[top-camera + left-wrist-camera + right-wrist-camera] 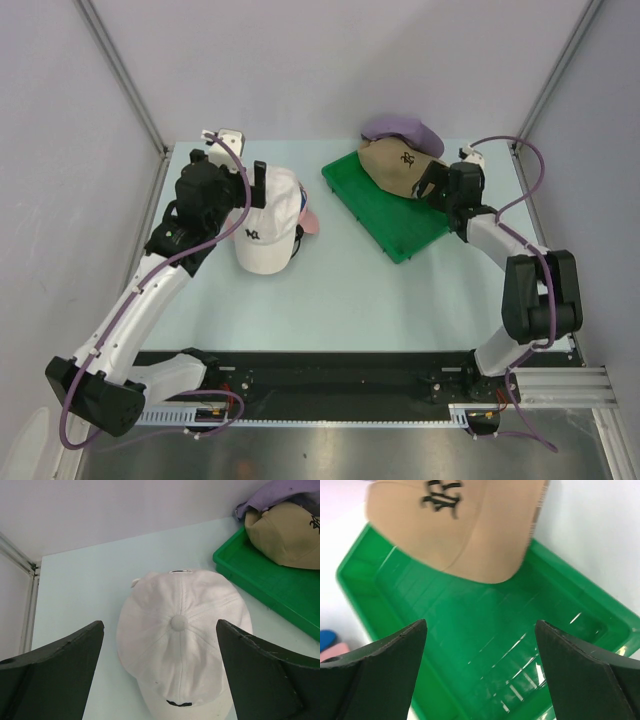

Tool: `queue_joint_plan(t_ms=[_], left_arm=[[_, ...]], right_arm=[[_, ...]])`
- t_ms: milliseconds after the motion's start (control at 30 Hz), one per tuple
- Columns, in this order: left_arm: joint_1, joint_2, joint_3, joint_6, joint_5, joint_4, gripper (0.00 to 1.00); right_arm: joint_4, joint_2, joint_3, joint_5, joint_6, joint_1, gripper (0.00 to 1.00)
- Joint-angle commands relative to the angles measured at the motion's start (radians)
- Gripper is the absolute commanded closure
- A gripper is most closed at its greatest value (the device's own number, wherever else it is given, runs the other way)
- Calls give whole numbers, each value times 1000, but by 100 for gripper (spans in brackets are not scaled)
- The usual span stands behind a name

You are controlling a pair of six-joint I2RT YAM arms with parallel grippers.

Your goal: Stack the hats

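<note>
A white hat (268, 228) lies on the table left of centre, a pink hat's brim (311, 222) sticking out from under its right side. My left gripper (245, 193) hovers open over the white hat (182, 635), one finger on each side of the crown and nothing gripped (160, 624). A tan hat (393, 164) rests on the far end of the green tray (405, 225), with a lavender hat (402, 130) behind it. My right gripper (432, 183) is open above the tray floor (470, 635), just short of the tan hat's brim (470, 535), holding nothing (480, 624).
The tray (270, 592) sits diagonally at the back right, its near half bare. Grey walls and metal corner posts (125, 80) enclose the table. A blue scrap (325, 637) and a pink one (334, 651) show at the right wrist view's left edge.
</note>
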Motion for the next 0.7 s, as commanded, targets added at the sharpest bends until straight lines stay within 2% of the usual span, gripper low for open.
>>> queue_joint_plan(t_ms=[0, 233, 400, 533, 667], left_arm=[[-10, -17, -9, 20, 8, 49, 0], [-10, -20, -15, 15, 19, 53, 0], [-10, -14, -17, 16, 23, 55, 0], [-10, -4, -18, 18, 28, 57, 0], [-10, 1, -21, 32, 12, 55, 0]], right_arm=[[108, 70, 71, -81, 56, -77, 6], [171, 239, 186, -130, 50, -136, 7], [368, 293, 203, -109, -22, -142, 7], [374, 408, 362, -213, -86, -183, 5], [271, 578, 624, -294, -135, -210, 5]])
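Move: The purple hat, at the back edge, lies about 25 cm ahead of the right hand, some 3 cm to its left and 7 cm lower. Just in front of it the tan hat's middle is about 15 cm ahead, 4 cm left and 10 cm below the right hand, and the green tray's middle some 4 cm ahead, 6 cm left and 13 cm below. From the left hand the purple hat is about 36 cm ahead, 40 cm to the right and 22 cm lower. The right hand, fingers still wide open and empty, travels forward some 14 cm from above the green tray towards the purple hat, drifting about 5 cm to the right so that it passes over the right side of the tan hat. It first dips by a couple of centimetres, then rises by about 3 cm as it speeds up forward, and its fingertips tip upward by about 15 degrees. ##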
